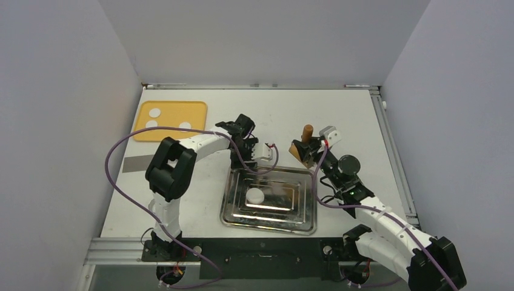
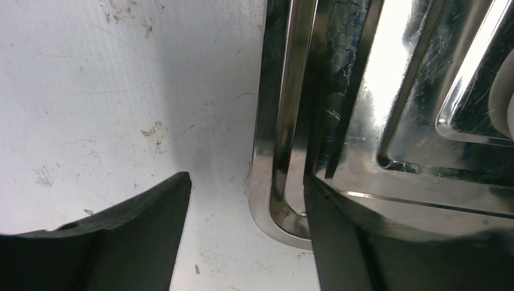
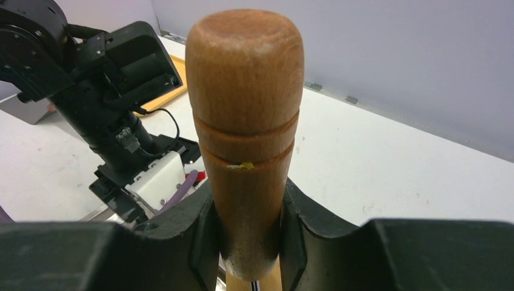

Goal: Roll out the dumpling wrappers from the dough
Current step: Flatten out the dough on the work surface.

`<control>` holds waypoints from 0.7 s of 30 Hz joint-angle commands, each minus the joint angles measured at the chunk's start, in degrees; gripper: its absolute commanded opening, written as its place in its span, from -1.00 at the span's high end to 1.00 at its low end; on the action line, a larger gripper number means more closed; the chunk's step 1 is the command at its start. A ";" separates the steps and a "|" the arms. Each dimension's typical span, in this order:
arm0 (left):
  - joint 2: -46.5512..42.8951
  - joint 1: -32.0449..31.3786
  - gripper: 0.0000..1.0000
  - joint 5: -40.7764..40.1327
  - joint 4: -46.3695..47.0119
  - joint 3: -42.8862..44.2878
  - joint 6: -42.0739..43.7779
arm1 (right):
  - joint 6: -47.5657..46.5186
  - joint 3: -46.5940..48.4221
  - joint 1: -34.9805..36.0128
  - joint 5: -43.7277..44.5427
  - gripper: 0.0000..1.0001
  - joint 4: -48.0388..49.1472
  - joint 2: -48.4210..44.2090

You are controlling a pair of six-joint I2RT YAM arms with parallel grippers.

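Three small white lumps of dough (image 1: 154, 113) lie on a yellow tray (image 1: 195, 109) at the back left. A wider white round piece (image 1: 256, 195) lies in the steel tray (image 1: 303, 224); I cannot tell whether it is a flattened dumpling wrapper. Its edge (image 2: 504, 100) shows in the left wrist view. My left gripper (image 1: 245, 159) (image 2: 245, 203) stands open astride the steel tray's rim (image 2: 267, 200) at its far left corner, one finger outside and one inside. My right gripper (image 1: 307, 149) (image 3: 248, 242) is shut on the handle of a wooden rolling pin (image 1: 308, 132) (image 3: 245, 121), held behind the tray's far right corner.
A grey patch (image 1: 138, 163) lies on the white table left of the left arm. A metal rail (image 1: 394, 151) runs along the table's right edge. Purple cables (image 1: 121, 151) loop off both arms. Grey walls close in three sides.
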 commanded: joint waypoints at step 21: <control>4.50 9.17 1.00 -1.41 4.94 0.10 -18.89 | 3.61 -2.10 7.63 4.74 0.83 18.88 13.75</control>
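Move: The baking tray's far-left corner is at the left hand, roughly 2 cm to its left and 1 cm back, with the far rim between its open fingers. The dough in the tray sits some 12 cm back and 10 cm right of this hand; the yellow tray's middle is about 24 cm ahead and 30 cm left. From the right hand, holding the roller up high, the dough is about 7 cm back, 17 cm left and 22 cm below, the baking tray's far-right corner 5 cm ahead, 8 cm right and 23 cm below. Staying low and almost in place, the left hand shuts its fingers on the baking tray's far rim beside the far-left corner, then drags it forward and left about 5 cm while turning some 20 degrees counter-clockwise. The right hand keeps its grip on the roller and lowers it about 5 cm, edging right and then back left, with the roller still held clear above the work. ##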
